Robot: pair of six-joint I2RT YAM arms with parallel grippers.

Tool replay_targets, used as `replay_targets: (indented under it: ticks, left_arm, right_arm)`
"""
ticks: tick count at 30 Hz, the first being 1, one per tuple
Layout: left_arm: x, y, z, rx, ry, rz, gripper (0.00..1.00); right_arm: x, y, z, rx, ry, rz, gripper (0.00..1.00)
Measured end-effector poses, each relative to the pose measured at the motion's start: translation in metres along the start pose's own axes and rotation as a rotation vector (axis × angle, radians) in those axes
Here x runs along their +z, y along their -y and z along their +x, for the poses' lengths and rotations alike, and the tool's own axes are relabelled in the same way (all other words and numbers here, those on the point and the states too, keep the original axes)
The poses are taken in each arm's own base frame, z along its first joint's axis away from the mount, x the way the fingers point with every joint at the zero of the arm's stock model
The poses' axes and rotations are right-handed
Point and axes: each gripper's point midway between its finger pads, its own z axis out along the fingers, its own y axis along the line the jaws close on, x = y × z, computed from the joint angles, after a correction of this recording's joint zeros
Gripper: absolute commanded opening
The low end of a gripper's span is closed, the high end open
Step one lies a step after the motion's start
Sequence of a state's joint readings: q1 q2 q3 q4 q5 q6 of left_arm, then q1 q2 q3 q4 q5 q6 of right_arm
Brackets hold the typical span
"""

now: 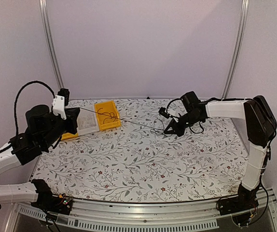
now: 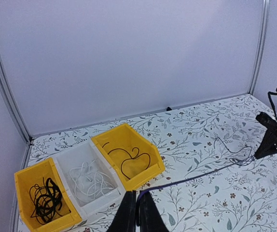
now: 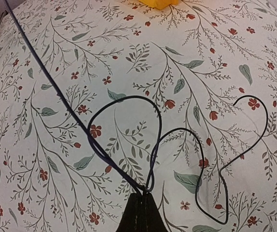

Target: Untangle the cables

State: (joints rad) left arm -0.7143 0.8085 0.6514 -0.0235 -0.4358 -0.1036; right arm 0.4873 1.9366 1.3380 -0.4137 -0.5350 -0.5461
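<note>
A thin dark purple cable runs taut above the table between my two grippers. My left gripper is shut on one end of it, just in front of the bins; in the top view this gripper is at the back left. My right gripper is shut on the purple cable where it doubles back, pinching a black cable with it. The black cable lies in loose loops on the cloth. Seen from above, the right gripper points down at the table, right of centre.
Three bins stand in a row at the back left. One yellow bin holds a black wire, a clear bin holds white wires, and another yellow bin holds a black tangle. The flowered cloth covers the table.
</note>
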Motion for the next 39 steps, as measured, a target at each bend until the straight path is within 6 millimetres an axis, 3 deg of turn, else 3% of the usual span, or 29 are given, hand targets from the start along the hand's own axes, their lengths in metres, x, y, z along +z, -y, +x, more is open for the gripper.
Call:
replay_targets:
  ticks: [4,8,10,12,16,19,22,25,31,39]
  left_arm:
    - [-0.015,-0.014,-0.006,-0.013,0.016,-0.037,0.00]
    - [-0.017,-0.020,-0.007,-0.040,0.021,-0.057,0.00]
    - [-0.014,-0.016,-0.005,-0.048,0.011,-0.036,0.09]
    - [-0.005,-0.005,0.005,-0.047,-0.026,0.006,0.26]
    - [0.012,0.012,0.032,-0.026,-0.123,0.060,0.42]
    - [0.018,0.028,0.043,-0.018,-0.163,0.130,0.46]
    - [0.021,0.051,0.037,-0.017,-0.139,0.221,0.49]
    - [0.021,0.081,0.030,0.009,-0.110,0.313,0.51]
    - [0.022,0.154,0.013,0.101,-0.049,0.477,0.59]
    - [0.046,0.202,-0.007,0.125,0.020,0.488,0.59]
  right_arm:
    - [-0.002,0.004,0.000,0.010,0.007,0.007,0.00]
    - [-0.007,0.013,0.010,0.042,-0.016,0.024,0.00]
    - [-0.011,0.016,0.014,0.061,-0.025,0.025,0.00]
    - [-0.015,0.016,0.013,0.071,-0.031,0.017,0.00]
    - [-0.036,0.012,-0.016,0.037,0.007,0.028,0.00]
    - [-0.068,0.005,-0.063,-0.036,0.082,0.052,0.00]
    - [-0.098,-0.009,-0.106,-0.115,0.162,0.069,0.00]
    - [-0.118,-0.027,-0.133,-0.168,0.208,0.062,0.00]
    - [-0.123,-0.062,-0.147,-0.195,0.213,-0.014,0.00]
    - [-0.119,-0.090,-0.146,-0.169,0.198,-0.108,0.00]
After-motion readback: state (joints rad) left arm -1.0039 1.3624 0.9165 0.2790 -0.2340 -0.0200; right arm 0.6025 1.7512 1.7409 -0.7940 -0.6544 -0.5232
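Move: The left fingers hold one end of the cable stretched out; its gathered part, pinched in the right fingers, is about 34 cm right, 9 ahead and 20 below the left hand. From the left hand the inner yellow crate lies some 32 cm ahead, 7 right and the white crate 27 ahead, 4 left, both roughly 26 below. From the right hand, the cable's loose tail spreads about 8 cm ahead, 3 left and 7 below. After easing about 2 cm farther left, the left hand opens to let go of its cable end, dips a little, then sweeps right some 20 cm net towards the right gripper, regaining its height and turning about 30 degrees clockwise with fingers apart. The right hand keeps its pinch and lifts the gathered cable about 20 cm, then carries it roughly 5 cm back and left towards the left hand. ##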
